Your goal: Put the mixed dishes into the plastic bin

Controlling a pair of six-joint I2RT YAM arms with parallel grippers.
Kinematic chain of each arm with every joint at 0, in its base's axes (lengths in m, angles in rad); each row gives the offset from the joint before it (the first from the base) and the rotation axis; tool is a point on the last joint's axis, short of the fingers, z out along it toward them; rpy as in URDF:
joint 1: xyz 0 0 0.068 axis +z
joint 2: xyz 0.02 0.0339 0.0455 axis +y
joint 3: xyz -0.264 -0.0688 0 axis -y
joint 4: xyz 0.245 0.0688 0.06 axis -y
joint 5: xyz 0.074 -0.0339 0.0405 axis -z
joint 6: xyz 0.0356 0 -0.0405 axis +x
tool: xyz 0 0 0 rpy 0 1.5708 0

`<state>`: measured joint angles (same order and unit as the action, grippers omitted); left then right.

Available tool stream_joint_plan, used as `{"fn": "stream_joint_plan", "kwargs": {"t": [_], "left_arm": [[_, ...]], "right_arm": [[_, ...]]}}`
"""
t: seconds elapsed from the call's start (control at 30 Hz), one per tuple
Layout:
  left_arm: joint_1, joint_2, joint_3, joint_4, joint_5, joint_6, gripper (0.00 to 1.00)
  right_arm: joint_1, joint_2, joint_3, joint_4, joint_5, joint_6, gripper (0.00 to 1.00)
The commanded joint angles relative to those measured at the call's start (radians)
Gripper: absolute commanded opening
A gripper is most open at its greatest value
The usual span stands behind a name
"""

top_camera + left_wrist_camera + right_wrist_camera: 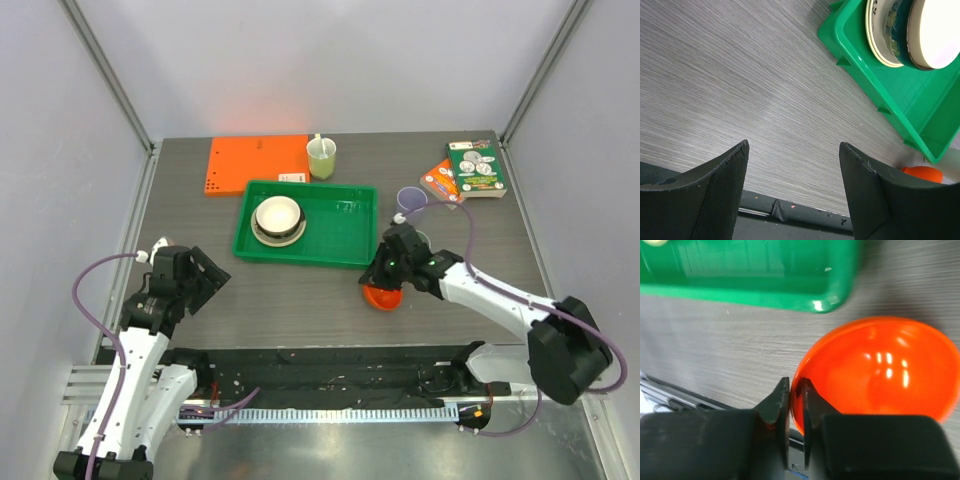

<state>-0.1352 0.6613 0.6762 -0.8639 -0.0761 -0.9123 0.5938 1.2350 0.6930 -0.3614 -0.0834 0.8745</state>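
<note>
The green plastic bin (340,225) lies mid-table, and its near right corner (765,295) shows in the right wrist view. Inside it a cream plate (877,40) carries a bowl (278,218) with a dark wall and a white inside. The orange-red bowl (382,298) is just off the bin's front right corner. My right gripper (796,385) is shut on its rim, one finger inside and one outside. Whether the bowl (885,370) rests on the table I cannot tell. A lavender cup (411,203) stands behind the right gripper (385,275). My left gripper (792,147) hangs open and empty over bare table, left of the bin (860,65).
A flat orange board (255,163) lies behind the bin, with a yellow-green cup holding a spoon (321,158) beside it. A green box (475,168) and an orange card (440,180) lie at the back right. Grey walls close in the table on three sides.
</note>
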Motion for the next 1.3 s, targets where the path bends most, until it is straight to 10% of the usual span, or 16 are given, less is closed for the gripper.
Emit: {"fn": "stream_joint_plan", "kwargs": {"t": [0.0,0.37,0.9,1.27], "left_arm": [[0.006,0.003,0.029,0.014,-0.013,0.012,0.73],[0.006,-0.011,0.028,0.006,-0.017,0.007,0.73],[0.006,-0.009,0.023,0.011,-0.014,0.009,0.73],[0.006,-0.017,0.02,0.012,-0.016,0.01,0.73]], "right_arm": [[0.098,0.142,-0.009,-0.094,0.045,0.047,0.2],[0.158,0.133,0.014,-0.074,0.043,0.081,0.48],[0.153,-0.035,0.233,-0.379,0.261,-0.071,0.6],[-0.136,-0.117,0.079,-0.439,0.198,-0.209,0.6]]}}
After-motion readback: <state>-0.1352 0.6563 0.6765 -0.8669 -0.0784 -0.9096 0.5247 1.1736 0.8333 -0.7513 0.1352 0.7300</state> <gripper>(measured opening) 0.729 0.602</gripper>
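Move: The right gripper still pinches the orange bowl by its left rim, the bowl's middle some 6 cm to the right of it, roughly level ahead and 2 cm lower. From that hand, the green bin's middle lies about 15 cm ahead and 13 cm left, the green cup about 8 cm ahead and 11 cm right, and the purple cup about 19 cm ahead and 12 cm right. From the left gripper, the bowl is roughly 36 cm right, 1 cm ahead and 8 cm lower. Set the orange bowl down and let go: with the right gripper go on left and sink about 4 cm, opening the fingers wide while drawing back some 4 cm. Then lift about 8 cm, coming forward clear of the rim, and swing right towards the green cup, dipping again at the end, fingers open and tilted some 20 degrees so they point less to the left. ##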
